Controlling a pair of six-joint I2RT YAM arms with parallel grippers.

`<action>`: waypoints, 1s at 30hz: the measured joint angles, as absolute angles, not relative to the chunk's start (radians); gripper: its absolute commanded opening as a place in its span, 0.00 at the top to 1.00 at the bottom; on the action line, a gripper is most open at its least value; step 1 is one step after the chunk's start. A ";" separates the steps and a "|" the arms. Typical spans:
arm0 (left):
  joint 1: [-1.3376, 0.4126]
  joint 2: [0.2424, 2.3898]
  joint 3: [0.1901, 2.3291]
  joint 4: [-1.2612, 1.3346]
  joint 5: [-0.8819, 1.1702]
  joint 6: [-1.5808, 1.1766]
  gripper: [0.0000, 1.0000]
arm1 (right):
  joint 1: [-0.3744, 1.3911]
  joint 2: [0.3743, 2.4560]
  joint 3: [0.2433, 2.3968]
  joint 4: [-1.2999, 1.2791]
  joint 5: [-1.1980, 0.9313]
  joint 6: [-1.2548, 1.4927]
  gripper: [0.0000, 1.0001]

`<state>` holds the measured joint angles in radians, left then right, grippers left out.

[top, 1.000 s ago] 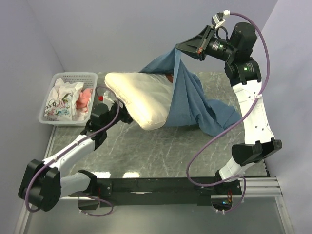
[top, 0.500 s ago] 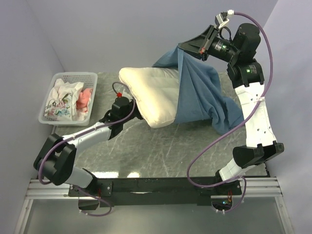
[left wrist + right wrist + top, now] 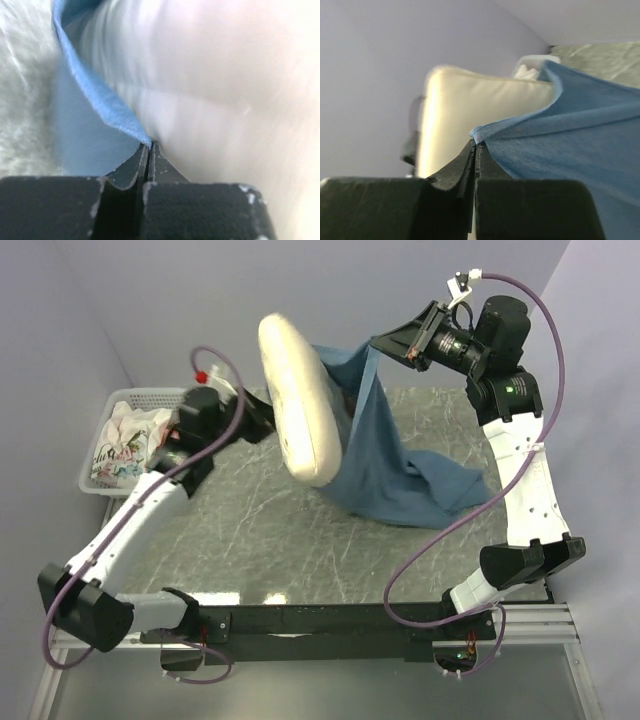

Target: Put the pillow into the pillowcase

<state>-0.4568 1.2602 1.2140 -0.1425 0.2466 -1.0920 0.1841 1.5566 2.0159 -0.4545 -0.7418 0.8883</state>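
Note:
The cream-white pillow stands tipped up on its long edge above the table's back, its far side in the mouth of the dusty-blue pillowcase. My right gripper is high at the back right, shut on the case's upper hem; the rest drapes down onto the table. My left gripper reaches in from the left, its tips hidden behind the pillow. In the left wrist view its jaws are shut on the blue hem, with the pillow bulging right against them.
A white slatted basket with white printed cloth and pink fabric stands at the table's back left, just beside my left forearm. Walls close in at the back and both sides.
My left gripper has shut and swung up and back. The pillow went from lying flat to standing on edge, and the case's mouth has lifted with it.

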 measured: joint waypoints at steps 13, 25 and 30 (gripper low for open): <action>-0.225 1.444 1.864 -0.471 0.369 -0.971 0.99 | 0.268 1.589 2.102 -0.624 -0.571 0.748 1.00; -0.075 1.613 2.173 -0.637 0.393 -0.986 0.99 | 0.360 1.640 2.267 -0.657 -0.617 0.751 1.00; -0.302 1.716 2.322 -0.669 0.377 -0.939 0.99 | 0.080 1.649 2.204 -0.595 -0.646 0.851 1.00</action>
<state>-0.3019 1.7161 2.3219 -0.6693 0.3775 -0.9390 0.0795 1.6493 2.2044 -0.5945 -0.6464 0.8513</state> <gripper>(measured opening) 0.016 0.006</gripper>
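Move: Both hands already pinch the pillowcase rim. The pillow, standing on edge, has its middle about 5 cm right of the left fingers, some 2 cm ahead and 6 cm higher; from the right fingers it is about 15 cm left, level fore and aft, and some 10 cm lower. From the left hand, the rim corner in the right fingers is about 20 cm right, 2 cm ahead and 16 cm up; the case's tail lies roughly 30 cm right, 4 cm ahead and 30 cm down. Upward, quickly, the left hand hoists its side of the rim some 17 cm, drifting forward and about 12 cm left, away from the right hand, then snaps back right. The right hand dips slightly, swings left and back, then whips right and forward, ending about 5 cm out each way. Both keep their pinch, shaking the case from side to side. ##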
